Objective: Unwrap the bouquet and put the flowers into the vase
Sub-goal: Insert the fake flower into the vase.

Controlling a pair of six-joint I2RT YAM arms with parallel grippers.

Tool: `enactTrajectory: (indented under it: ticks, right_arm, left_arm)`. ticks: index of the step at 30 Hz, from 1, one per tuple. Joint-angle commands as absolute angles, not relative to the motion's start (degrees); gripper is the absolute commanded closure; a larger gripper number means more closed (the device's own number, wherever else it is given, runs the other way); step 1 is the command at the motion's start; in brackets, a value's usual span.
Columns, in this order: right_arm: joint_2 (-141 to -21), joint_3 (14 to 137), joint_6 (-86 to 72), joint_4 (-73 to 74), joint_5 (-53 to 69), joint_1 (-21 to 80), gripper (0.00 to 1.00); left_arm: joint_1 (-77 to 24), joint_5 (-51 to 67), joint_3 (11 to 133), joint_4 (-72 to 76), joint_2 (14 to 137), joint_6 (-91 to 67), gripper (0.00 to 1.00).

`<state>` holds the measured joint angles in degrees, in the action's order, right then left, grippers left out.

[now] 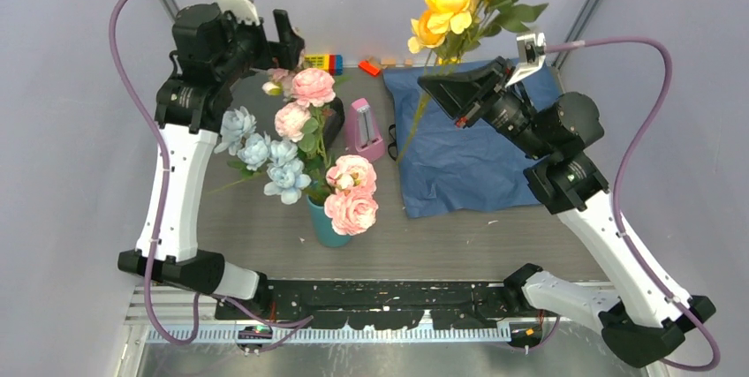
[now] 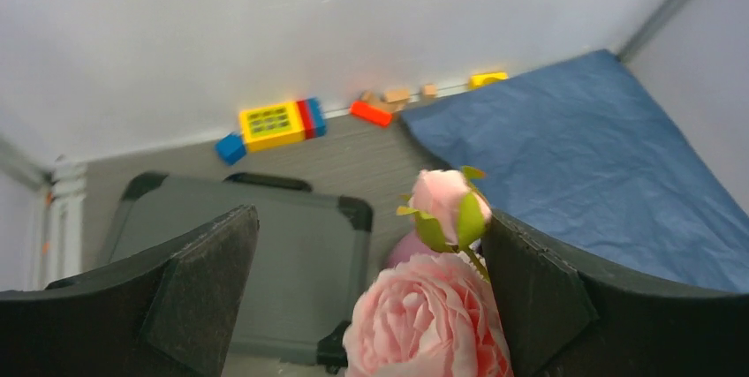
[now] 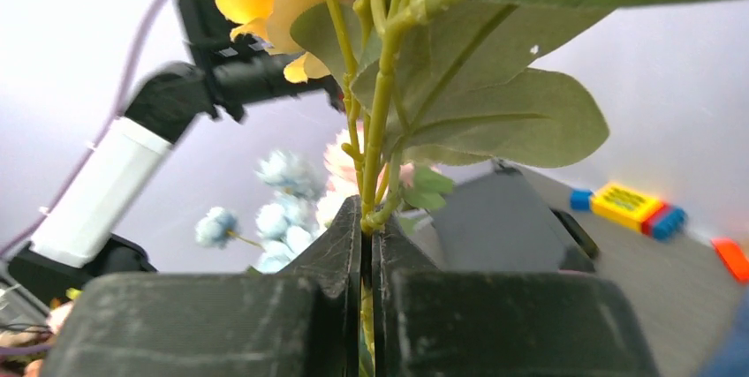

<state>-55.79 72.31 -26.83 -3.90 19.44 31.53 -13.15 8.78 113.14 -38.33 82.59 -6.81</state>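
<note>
The teal vase [image 1: 325, 229] stands at the table's middle front, holding pink flowers [image 1: 351, 209] and pale blue flowers [image 1: 265, 158]. My right gripper [image 1: 427, 84] [image 3: 371, 229] is shut on the green stem of the yellow flowers [image 1: 450, 2] [image 3: 382, 121], lifted high over the blue paper wrap [image 1: 468, 161], which lies spread flat on the table. The stem's lower end hangs below the jaws. My left gripper [image 1: 288, 37] [image 2: 371, 214] hovers open at the back left, above a tall pink bloom [image 2: 433, 328] and its bud [image 2: 442, 196], which rest against the right finger.
A pink metronome [image 1: 364, 128] stands between the vase and the wrap. A grey case [image 2: 265, 253] lies at the back left behind the flowers. Toy blocks [image 1: 323, 62] [image 2: 274, 124] and a red piece [image 1: 370, 68] line the back wall.
</note>
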Motion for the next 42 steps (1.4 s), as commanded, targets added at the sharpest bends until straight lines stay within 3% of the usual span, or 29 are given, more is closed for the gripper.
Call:
enactTrajectory:
  ticks: [1, 10, 19, 29, 34, 42]
  right_arm:
    - [-60.86, 79.15, -29.27, -14.78, 25.97, 34.46, 1.0]
    - [-69.7, 85.68, -26.71, -18.05, 26.22, 43.87, 1.0]
    - [-73.8, 87.45, -27.69, -20.5, 26.23, 46.5, 1.0]
    - [-77.63, 84.74, -28.13, -22.72, 25.07, 48.71, 1.0]
    - [-79.07, 83.61, -27.97, -23.71, 25.02, 49.07, 1.0]
    - [-81.13, 80.71, -26.3, -24.6, 24.55, 49.88, 1.0]
  left_arm:
    - [-8.24, 4.49, 107.61, -32.3, 74.79, -8.94, 0.0]
    - [-5.8, 6.11, 95.28, -26.11, 67.41, -9.5, 0.0]
    - [-5.8, 13.01, 100.57, -26.86, 67.89, -12.13, 0.0]
    - [-5.8, 20.12, 115.32, -34.19, 71.03, -13.92, 0.0]
    - [-5.85, 13.58, 116.08, -38.44, 71.62, -10.4, 0.0]
    - [-5.72, 3.18, 106.88, -36.05, 68.9, -8.44, 0.0]
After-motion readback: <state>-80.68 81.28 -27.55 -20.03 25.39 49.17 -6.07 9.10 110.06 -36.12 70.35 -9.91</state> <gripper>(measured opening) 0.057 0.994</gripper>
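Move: The right hand holds the yellow flowers' stems. The vase's middle lies about 19 cm to its left, 6 cm nearer the base and 40 cm below. Of the flowers already in the vase, the upper pink roses are some 19 cm left, 3 cm ahead and 6 cm lower; the lower pink roses 13 cm left and 14 cm back; the blue flowers 28 cm left and 8 cm back. From the left hand, the vase is roughly 22 cm back and 5 cm right. Leftwards, the right hand carries the upright yellow flowers some 16 cm over to the vase, up beside the upper pink roses, rising slightly before sinking, and turning about 20 degrees counter-clockwise; its fingers stay shut on the stems. The empty, open left hand swings left, draws back and up, then starts forward and down again. ##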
